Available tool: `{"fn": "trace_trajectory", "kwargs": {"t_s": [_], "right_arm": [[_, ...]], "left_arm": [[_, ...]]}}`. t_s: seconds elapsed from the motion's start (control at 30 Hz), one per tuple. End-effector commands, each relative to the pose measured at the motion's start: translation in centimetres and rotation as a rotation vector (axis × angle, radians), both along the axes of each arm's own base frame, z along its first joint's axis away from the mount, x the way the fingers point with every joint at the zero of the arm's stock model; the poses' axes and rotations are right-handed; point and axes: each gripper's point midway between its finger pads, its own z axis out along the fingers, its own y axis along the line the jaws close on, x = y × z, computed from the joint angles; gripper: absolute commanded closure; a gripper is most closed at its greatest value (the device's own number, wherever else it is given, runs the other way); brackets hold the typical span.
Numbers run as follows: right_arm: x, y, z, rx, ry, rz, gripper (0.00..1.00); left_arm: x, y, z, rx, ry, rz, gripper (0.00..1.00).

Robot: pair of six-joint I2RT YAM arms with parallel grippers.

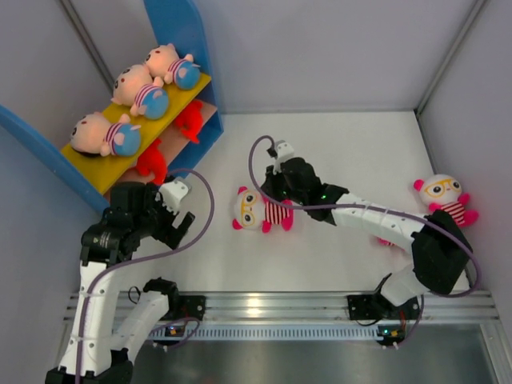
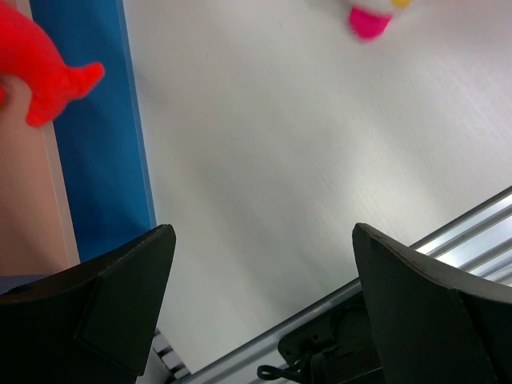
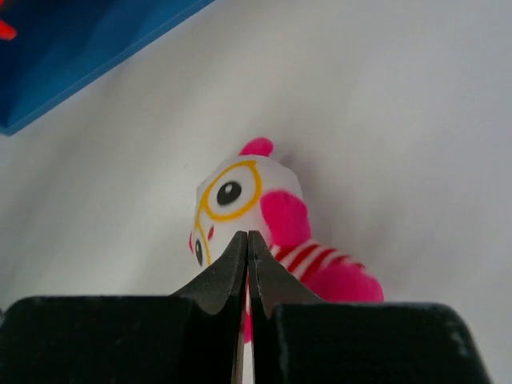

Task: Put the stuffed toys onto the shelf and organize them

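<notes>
Three peach dolls [image 1: 136, 88] lie on the shelf's yellow upper board [image 1: 96, 172]. Two red creatures [image 1: 189, 122] sit on the tan lower board. A white owl with yellow glasses [image 1: 258, 210] lies on its side mid-table. A second owl [image 1: 445, 196] sits at the far right. My right gripper [image 1: 274, 194] is shut, its tips [image 3: 247, 237] just over the first owl [image 3: 240, 188] at its neck, with nothing between the jaws. My left gripper [image 1: 178, 222] hangs open and empty beside the shelf's front blue panel [image 2: 96, 144]. A red creature [image 2: 44, 68] shows at the upper left of the left wrist view.
Grey walls enclose the white table on three sides. The shelf stands slanted in the back left corner. An aluminium rail [image 1: 272, 306] with both arm bases runs along the near edge. The right arm's forearm [image 1: 376, 220] stretches across the table between the two owls.
</notes>
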Motion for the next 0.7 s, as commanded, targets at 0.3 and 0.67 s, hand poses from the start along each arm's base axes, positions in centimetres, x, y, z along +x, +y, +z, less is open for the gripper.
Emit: {"fn": "trace_trajectory", "kwargs": {"t_s": [0.3, 0.67], "right_arm": [[-5.3, 8.9, 2.9, 0.163, -0.007, 0.22, 1.0], [-1.9, -5.2, -2.3, 0.016, 0.187, 0.081, 0.21]], "left_arm": [[2.9, -2.4, 1.6, -0.143, -0.032, -0.003, 0.04], [2.7, -2.2, 0.2, -0.116, -0.03, -0.02, 0.04]]}}
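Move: My right hand, shut, has the panda toy hanging under its tips, its middle about 4 cm to the left, 5 cm back and 7 cm below. The clear table spot it goes to is roughly 4 cm left, 7 cm back and 14 cm down. The shelf's blue front edge is some 30 cm left, 4 cm farther out and 14 cm down. From my open left hand that table spot lies about 25 cm right, 4 cm ahead and 17 cm below. I carry the panda toy on with my right hand, to the left about 7 cm, back about 6 cm and slightly down, turning some 10 degrees counter-clockwise. There I spread the fingers wide, let go of the toy and draw off to the right by about 10 cm, finally forward too. My left hand, still open and empty, edges forward and right a couple of centimetres towards the toy's spot. ##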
